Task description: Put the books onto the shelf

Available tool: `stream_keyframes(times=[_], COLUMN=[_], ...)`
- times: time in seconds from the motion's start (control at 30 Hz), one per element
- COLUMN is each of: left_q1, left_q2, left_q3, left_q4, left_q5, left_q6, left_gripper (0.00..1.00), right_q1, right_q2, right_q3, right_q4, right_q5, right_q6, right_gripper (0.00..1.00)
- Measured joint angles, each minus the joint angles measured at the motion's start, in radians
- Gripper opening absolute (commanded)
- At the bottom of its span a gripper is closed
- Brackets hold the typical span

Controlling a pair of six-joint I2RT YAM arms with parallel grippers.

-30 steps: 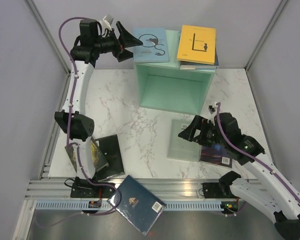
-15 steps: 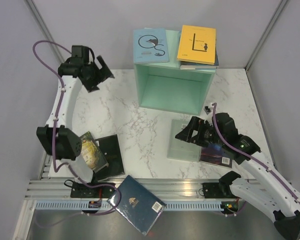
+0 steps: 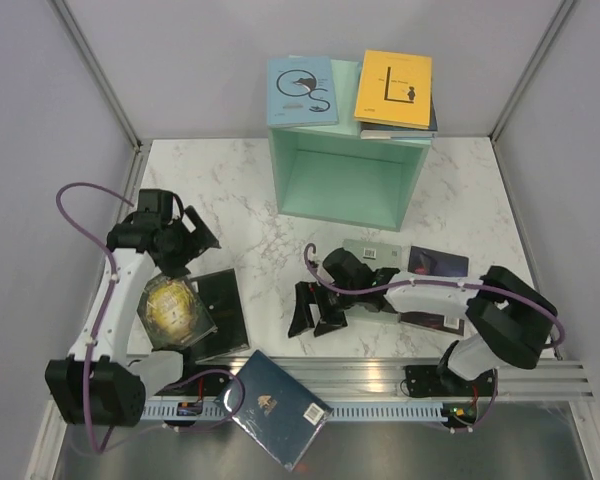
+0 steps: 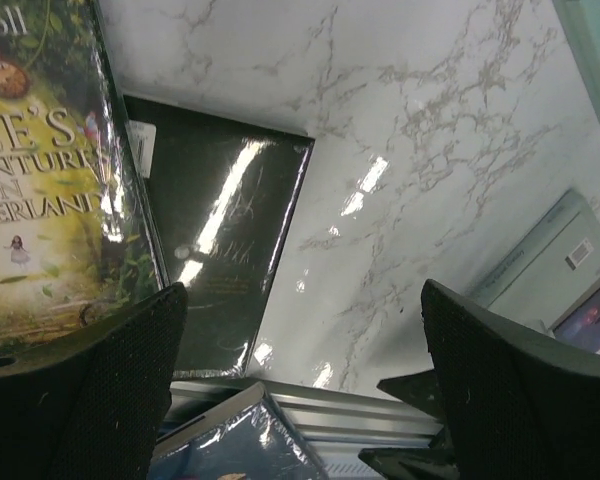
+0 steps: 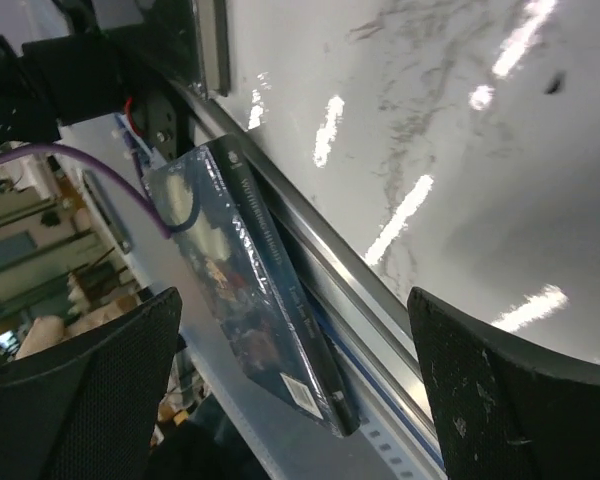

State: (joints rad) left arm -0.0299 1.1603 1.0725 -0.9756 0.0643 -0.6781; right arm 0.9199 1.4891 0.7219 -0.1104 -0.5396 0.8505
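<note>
The mint-green shelf (image 3: 345, 180) stands at the back, with a light blue book (image 3: 302, 90) and a yellow book (image 3: 393, 88) on its top. A gold-brown book (image 3: 170, 308) (image 4: 40, 180) and a black book (image 3: 218, 310) (image 4: 220, 250) lie at the front left. My left gripper (image 3: 192, 243) (image 4: 300, 400) hovers open just behind them, holding nothing. A navy book (image 3: 275, 405) (image 5: 250, 300) rests on the front rail. My right gripper (image 3: 315, 318) (image 5: 295, 400) is open and empty, low over the table near that book. The right arm crosses a pale green book (image 3: 375, 250) and a dark galaxy book (image 3: 438, 262).
A metal rail (image 3: 380, 372) runs along the table's near edge, with both arm bases bolted to it. Grey walls and slanted frame posts (image 3: 95, 70) close in the sides and back. Purple cables loop off both arms.
My left arm swung from the shelf's top corner down to the front left, over the books. My right gripper moved left and forward, off the pale green book towards the front rail.
</note>
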Motion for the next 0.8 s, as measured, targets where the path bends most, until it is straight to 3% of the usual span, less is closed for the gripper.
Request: stream_keyframes(times=[0.1,0.27,0.63,0.8], left_q1=[-0.006,-0.007,-0.007,-0.007], left_q2=[-0.120,-0.158,-0.164,-0.164], left_q3=[-0.100,-0.200,-0.204,-0.204], left_q4=[-0.003,-0.007,0.000,0.006], left_q5=[0.021,0.054,0.073,0.074], left_q6=[-0.011,-0.019,-0.018,-0.018], left_gripper=[1.00,1.00,1.00,1.00], right_q1=[0.026,0.066,0.105,0.151], right_q2=[0.090,0.251,0.485,0.525], right_q3=[-0.030,-0.019,-0.064,-0.065], right_q4=[0.170,0.414,0.940,1.054], right_q5=[-0.079,-0.188,-0.325,-0.332], right_q6=[0.049,0.111,0.326,0.377], right_gripper=[0.97,0.97,0.93,0.93])
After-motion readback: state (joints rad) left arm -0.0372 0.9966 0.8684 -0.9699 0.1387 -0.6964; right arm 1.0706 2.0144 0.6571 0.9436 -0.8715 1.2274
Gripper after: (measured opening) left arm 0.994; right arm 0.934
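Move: The right hand's goal is the dark blue book, Wuthering Heights, overhanging the table's front rail: its middle is about 17 cm back, 9 cm left and 7 cm below. From that hand the black book lies roughly 5 cm ahead and 22 cm left, the grey-green book 12 cm ahead and 12 cm right. From the left hand the blue book is some 31 cm back and 14 cm right; the black book 9 cm back, 2 cm right. No sure contact yet: the open right gripper sweeps left and back, about 10 cm in all and sinking slightly, to the far corner of the dark blue book, its wrist turning some 30 degrees as the fingers tip up from steeply down towards level. The left hand, open, first eases back and down towards the black book, then holds still above it. ##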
